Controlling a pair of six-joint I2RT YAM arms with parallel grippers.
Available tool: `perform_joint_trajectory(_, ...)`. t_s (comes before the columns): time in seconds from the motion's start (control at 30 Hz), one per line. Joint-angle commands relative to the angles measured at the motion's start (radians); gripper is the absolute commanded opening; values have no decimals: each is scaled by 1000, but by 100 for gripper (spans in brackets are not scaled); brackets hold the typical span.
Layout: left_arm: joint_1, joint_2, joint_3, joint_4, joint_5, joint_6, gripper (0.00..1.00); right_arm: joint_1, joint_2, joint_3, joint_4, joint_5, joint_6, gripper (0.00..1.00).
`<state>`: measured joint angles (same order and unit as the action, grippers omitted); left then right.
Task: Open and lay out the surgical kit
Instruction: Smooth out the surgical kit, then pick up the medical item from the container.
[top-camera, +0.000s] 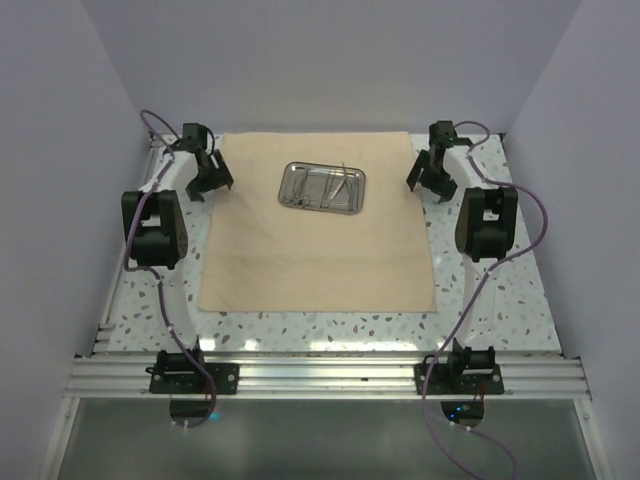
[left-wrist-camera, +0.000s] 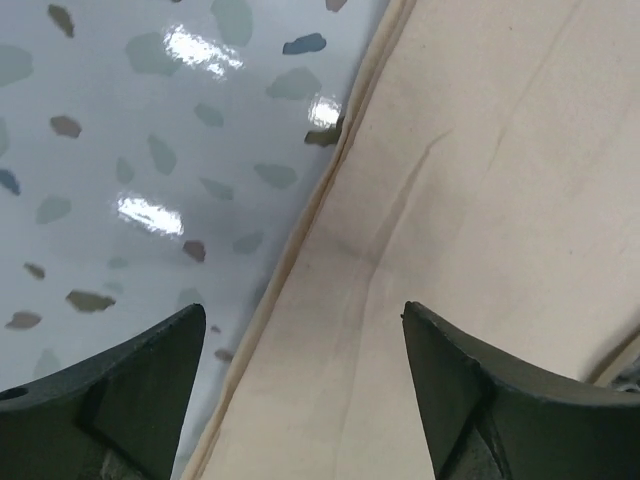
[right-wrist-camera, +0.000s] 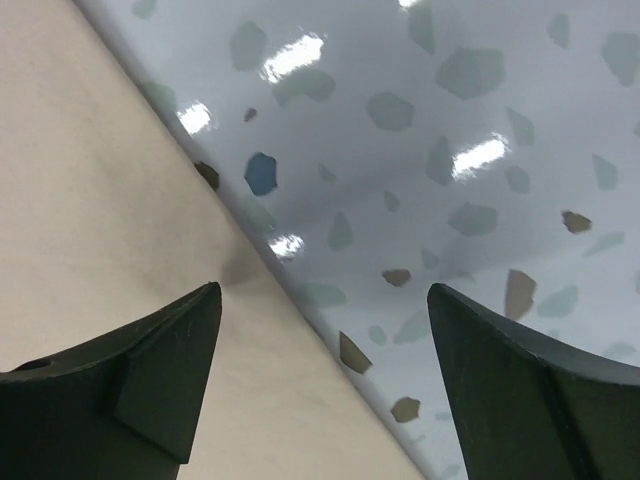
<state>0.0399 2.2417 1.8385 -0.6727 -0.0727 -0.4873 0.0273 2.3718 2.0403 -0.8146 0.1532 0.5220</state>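
The tan cloth wrap (top-camera: 315, 240) of the surgical kit lies spread flat on the table. A shiny steel tray (top-camera: 322, 188) sits on its far half, with thin steel instruments (top-camera: 335, 185) inside. My left gripper (top-camera: 205, 185) hangs open over the cloth's far left edge. In the left wrist view that hemmed cloth edge (left-wrist-camera: 310, 215) runs between the spread fingers of the left gripper (left-wrist-camera: 305, 320), nothing held. My right gripper (top-camera: 428, 182) stands open at the far right edge. Its wrist view shows the right gripper (right-wrist-camera: 325, 300) empty above the cloth border (right-wrist-camera: 120, 200).
The speckled white table top (top-camera: 500, 300) shows round the cloth. Pale walls close in on the left, right and back. Aluminium rails (top-camera: 320, 375) with both arm bases run along the near edge. Purple cables (top-camera: 540, 215) loop beside each arm.
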Motion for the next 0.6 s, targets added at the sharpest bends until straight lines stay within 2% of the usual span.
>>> perform_joint_trajectory(0.0,5,-186,-56,12,-24,9,84,-10,-188,-51,-29,98,-57,88)
perform_joint_trajectory(0.1,-17,-243,-50,-1,-16,21,84,-12,-319,-138,-28,70,-45,88)
perform_joint_trajectory(0.2,-61,-261,-28,13,-12,39,83,-9,-434,-285,1,13,-13,87)
perform_joint_trajectory(0.23,-87,-255,-10,27,5,45,82,-9,-522,-390,17,-44,-4,87)
perform_joint_trajectory(0.33,-155,-183,94,24,40,87,68,0,-684,-593,66,-118,16,86)
perform_joint_trajectory(0.43,-218,-70,237,1,68,116,60,14,-822,-738,57,-148,21,86)
perform_joint_trajectory(0.57,-270,54,355,12,90,124,60,29,-966,-860,23,-176,29,85)
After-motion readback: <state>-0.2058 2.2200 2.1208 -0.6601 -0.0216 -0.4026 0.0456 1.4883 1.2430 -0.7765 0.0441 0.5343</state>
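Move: From the left gripper, open over the kit cloth's left edge, the instrument tray lies about 27 cm right and 2 cm back, some 3 cm lower; the cloth's far left corner is about 19 cm ahead, 1 cm right. From the right gripper, the cloth's near right corner lies roughly 36 cm back, 4 cm left and 2 cm down, with the tray about 27 cm left and 2 cm back. Lift both open grippers clear of the kit cloth's side edges, about 12 cm up. Sweep the left one some 15 cm right towards the tray and a little forward, turning it about 20 degrees clockwise, tipping its fingers outward and narrowing them somewhat; bring the right one about 18 cm back along the right edge towards the near corner, fingers kept wide. ##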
